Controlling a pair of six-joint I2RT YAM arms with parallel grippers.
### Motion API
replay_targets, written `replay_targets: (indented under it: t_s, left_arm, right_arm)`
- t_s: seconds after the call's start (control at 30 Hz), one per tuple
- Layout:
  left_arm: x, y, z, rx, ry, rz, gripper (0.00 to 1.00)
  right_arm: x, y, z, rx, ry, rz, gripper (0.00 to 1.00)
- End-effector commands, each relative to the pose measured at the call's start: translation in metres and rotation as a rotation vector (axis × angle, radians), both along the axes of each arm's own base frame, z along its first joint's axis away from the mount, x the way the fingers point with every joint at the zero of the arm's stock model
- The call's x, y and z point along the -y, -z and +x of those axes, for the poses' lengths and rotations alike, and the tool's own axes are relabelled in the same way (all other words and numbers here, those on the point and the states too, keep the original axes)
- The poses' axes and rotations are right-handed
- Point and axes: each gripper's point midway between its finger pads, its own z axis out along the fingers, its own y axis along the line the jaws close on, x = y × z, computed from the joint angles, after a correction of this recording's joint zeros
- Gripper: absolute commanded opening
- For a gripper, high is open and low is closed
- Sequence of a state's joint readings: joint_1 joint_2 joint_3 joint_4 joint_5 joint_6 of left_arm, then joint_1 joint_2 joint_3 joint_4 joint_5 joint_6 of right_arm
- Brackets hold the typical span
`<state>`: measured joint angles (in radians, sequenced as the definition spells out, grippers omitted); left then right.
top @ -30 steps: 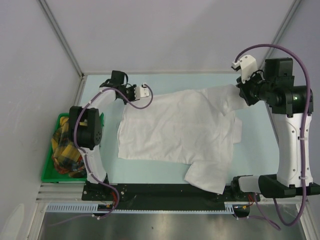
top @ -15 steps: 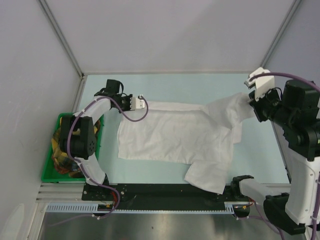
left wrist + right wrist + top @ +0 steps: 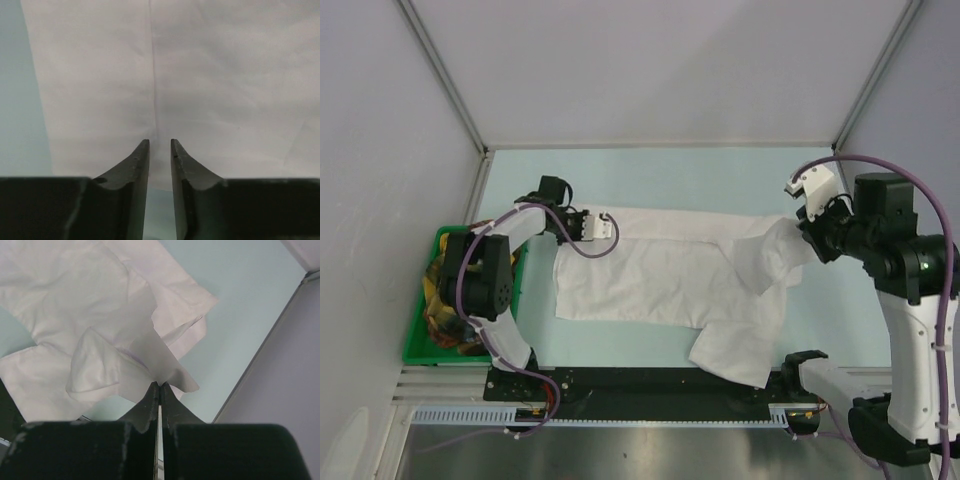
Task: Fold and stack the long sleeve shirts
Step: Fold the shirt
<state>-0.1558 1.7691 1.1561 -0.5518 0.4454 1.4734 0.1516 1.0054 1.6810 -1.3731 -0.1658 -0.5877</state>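
Note:
One long sleeve shirt point(image 3: 660, 275), white and wrinkled, lies spread across the pale table point(image 3: 720, 175). My left gripper point(image 3: 608, 224) sits low at the shirt's far left corner. In the left wrist view its jaws point(image 3: 160, 142) stand a little apart, with the shirt point(image 3: 200, 75) flat ahead of the tips and its edge reaching just between them. My right gripper point(image 3: 800, 232) is shut on a fold of the shirt's right end and holds it lifted off the table. The right wrist view shows that cloth point(image 3: 75, 300) pinched at the fingertips point(image 3: 160, 385) and hanging down.
A green bin point(image 3: 415, 340) holding colourful cloth point(image 3: 450, 300) stands left of the table beside the left arm's base. One part of the shirt hangs over the table's near edge point(image 3: 730, 355). Grey walls close in at the back and both sides.
My left gripper slid toward the near side and its jaws parted, letting go of the shirt's corner. My right gripper swung right, then back left, still holding cloth; the shirt's far edge now runs straight.

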Motion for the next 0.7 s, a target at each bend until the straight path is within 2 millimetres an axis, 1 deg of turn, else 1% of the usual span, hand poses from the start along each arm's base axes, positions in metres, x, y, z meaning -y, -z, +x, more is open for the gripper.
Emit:
replay_targets:
  t_s: [0.0,0.03,0.1,0.13,0.17,0.2,0.23,0.27,0.3,0.33,0.37,0.4,0.43,0.47,0.5,0.53,0.57,0.63,0.67]
  left_arm:
    - [0.001,-0.006,0.01,-0.017,-0.066,-0.015,0.31]
    - [0.001,-0.012,0.011,-0.019,-0.086,-0.039,0.36]
    - [0.003,-0.042,0.017,0.02,-0.113,-0.104,0.41]
    - [0.011,-0.056,0.016,0.011,-0.135,-0.169,0.5]
    - [0.014,-0.081,0.016,0.044,-0.149,-0.217,0.54]
    - [0.019,-0.101,0.016,0.061,-0.152,-0.258,0.56]
    - [0.03,-0.118,0.01,0.047,-0.146,-0.336,0.74]
    - [0.035,-0.135,0.005,0.061,-0.137,-0.376,0.82]
    - [0.041,-0.165,-0.002,0.108,-0.119,-0.427,0.99]
    - [0.049,-0.182,-0.011,0.093,-0.127,-0.494,1.0]
    - [0.054,-0.197,-0.016,0.098,-0.122,-0.537,0.99]
    - [0.058,-0.217,-0.025,0.106,-0.116,-0.582,1.0]
    - [0.064,-0.225,-0.034,0.078,-0.113,-0.626,0.99]
    - [0.073,-0.233,-0.045,0.046,-0.072,-0.671,1.0]
    - [0.077,-0.237,-0.054,0.018,-0.064,-0.698,0.99]
    - [0.081,-0.244,-0.064,0.02,-0.024,-0.721,0.99]
    - [0.089,-0.248,-0.074,0.01,0.028,-0.743,1.0]
    - [0.103,-0.24,-0.081,-0.001,0.056,-0.729,0.99]
    - [0.119,-0.238,-0.088,-0.011,0.102,-0.729,0.99]
  right_arm:
    - [-0.004,0.011,0.002,-0.067,-0.035,-0.015,0.0]
    - [-0.007,0.01,0.011,-0.064,-0.043,-0.013,0.0]
    - [-0.013,0.008,0.022,-0.052,-0.068,-0.004,0.0]
    - [-0.017,0.005,0.03,-0.035,-0.083,0.005,0.0]
    - [-0.023,0.009,0.04,-0.052,-0.098,0.01,0.0]
    - [-0.031,0.01,0.044,-0.057,-0.128,0.027,0.0]
    - [-0.045,0.01,0.053,-0.046,-0.172,0.035,0.0]
    - [-0.054,0.017,0.061,-0.065,-0.197,0.034,0.0]
    - [-0.064,0.021,0.067,-0.072,-0.231,0.036,0.0]
    - [-0.081,0.023,0.072,-0.053,-0.302,0.025,0.0]
    - [-0.09,0.026,0.076,-0.049,-0.333,0.021,0.0]
    - [-0.101,0.032,0.081,-0.056,-0.376,0.013,0.0]
    - [-0.11,0.032,0.088,-0.029,-0.406,0.007,0.0]
    - [-0.123,0.04,0.087,-0.028,-0.472,-0.018,0.0]
    - [-0.132,0.045,0.088,-0.027,-0.51,-0.027,0.0]
    - [-0.141,0.044,0.092,0.0,-0.541,-0.032,0.0]
    - [-0.153,0.048,0.088,0.012,-0.6,-0.048,0.0]
    - [-0.168,0.046,0.088,0.052,-0.656,-0.046,0.0]
    - [-0.174,0.046,0.085,0.062,-0.684,-0.038,0.0]
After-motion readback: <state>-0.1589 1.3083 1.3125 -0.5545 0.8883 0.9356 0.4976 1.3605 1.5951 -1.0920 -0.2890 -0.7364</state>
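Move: My right hand still grips the shirt's raised right end; the shirt's middle lies roughly 11 cm ahead of that hand, 21 cm to its left and 31 cm below. The loose sleeve lies 8 cm back, 8 cm left and 32 cm below that hand. From my left hand, fingers already parting, the shirt's middle is some 22 cm right, 8 cm back and 3 cm lower; the folded flap's left end is about 4 cm left, 1 cm ahead and just beneath. With my right hand I keep my pinch on the shirt's end and carry it left about 14 cm, forward and a little down, towards the shirt's middle, easing forward first, then sweeping left while the hand turns some 30 degrees counter-clockwise. My left hand opens wide and, after a slight dip, lifts off the folded flap, climbing about 25 cm and drifting right and back as it tilts. ##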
